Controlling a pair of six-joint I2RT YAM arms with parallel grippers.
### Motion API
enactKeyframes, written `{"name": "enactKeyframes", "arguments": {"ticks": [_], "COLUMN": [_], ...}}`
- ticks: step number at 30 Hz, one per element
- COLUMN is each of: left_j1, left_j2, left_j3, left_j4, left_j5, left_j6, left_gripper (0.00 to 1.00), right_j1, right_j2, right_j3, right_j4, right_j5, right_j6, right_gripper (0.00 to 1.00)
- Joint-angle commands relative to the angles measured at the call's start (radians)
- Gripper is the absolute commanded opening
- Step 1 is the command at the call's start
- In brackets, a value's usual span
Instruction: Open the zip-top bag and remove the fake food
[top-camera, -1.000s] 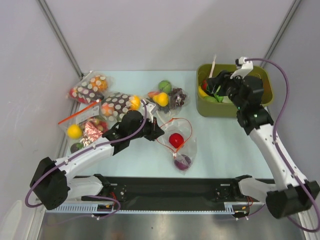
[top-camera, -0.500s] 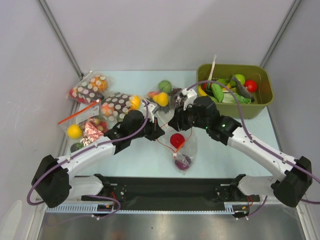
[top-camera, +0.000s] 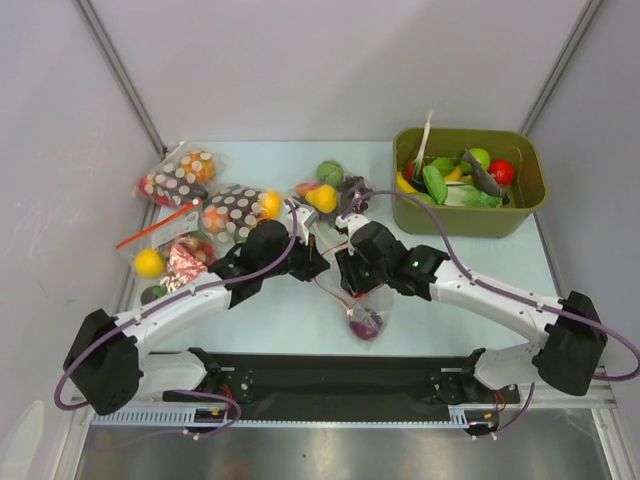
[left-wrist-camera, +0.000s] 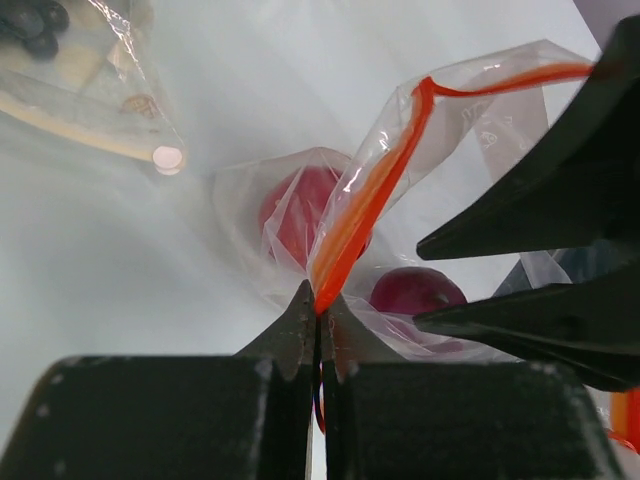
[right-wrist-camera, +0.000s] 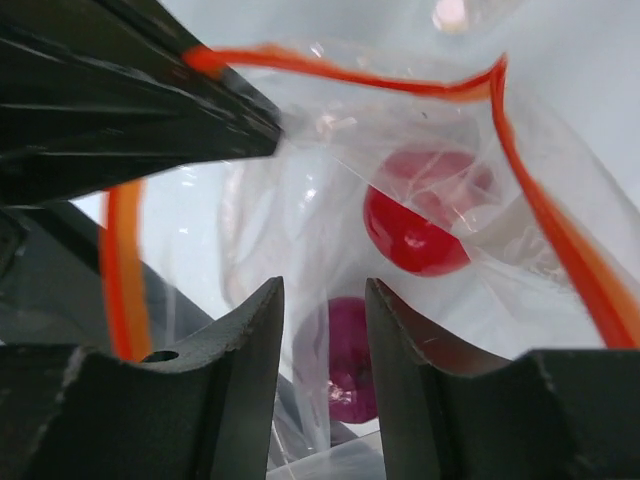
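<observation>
The zip-top bag lies at the table's middle, clear, with its red-orange zip strip pulled apart into a loop. My left gripper is shut on the strip at the bag's left side. My right gripper is open, its fingertips reaching into the bag's mouth with only film between them. Of the fake food, a red ball and a round purple piece lie inside the bag just beyond those fingertips. Both also show in the left wrist view, the ball and the purple piece.
A green bin holding loose toy food stands at the back right. Brown dotted bags and a clear bag with a yellow ball lie at the left. Another bag with a green ball lies behind the grippers.
My right arm swung from the green bin down to the bag's mouth and its jaws narrowed. The left gripper kept its hold on the strip.
</observation>
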Motion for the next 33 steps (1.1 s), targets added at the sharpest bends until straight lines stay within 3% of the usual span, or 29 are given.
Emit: {"name": "enactKeyframes", "arguments": {"ticks": [1,7,14,20,33], "left_j1": [-0.002,-0.002,0.000,-0.002,-0.002], "left_j2": [0.006,0.012,0.023,0.044,0.066], "left_j3": [0.046,0.049,0.052,0.066,0.072], "left_j4": [0.029,0.029,0.029,0.028,0.057], "left_j5": [-0.004,0.001,0.013,0.028,0.062], "left_j6": [0.003,0.003,0.012,0.014,0.011], "left_gripper": [0.00,0.00,0.00,0.00,0.00], "right_j1": [0.006,0.004,-0.003,-0.034,-0.059], "right_j2": [0.035,0.110,0.117,0.112,0.089], "right_j3": [-0.023,-0.053,-0.125,-0.208,-0.414], "right_j4": [-0.028,0.046,0.219,0.354,0.806], "right_j5": [0.090,0.140,0.168,0.179,0.256], "right_j6": [0.015,0.020,0.023,0.027,0.014], "right_gripper": [0.43,0.49,0.71,0.82,0.90]}}
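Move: The red fruit in the open bag lies about 5 cm ahead of my right hand, a centimetre to its right and some 11 cm below. The purple onion sits about 9 cm back and 3 cm to the right of that fruit. The zip edge pinched in my left hand is roughly 5 cm left of my right hand, 3 cm ahead and level in height. From my left hand the fruit is about 7 cm right, 3 cm ahead and 11 cm below. I sink my right hand nearly 10 cm down into the bag towards the red fruit, first edging a little left, then also reaching about 5 cm forward. On the way I spread its half-open fingers almost fully and turn the wrist slightly clockwise, bringing the fingers around the fruit without closing. My left hand keeps its shut pinch on the zip edge, giving about 1 cm to the right. ##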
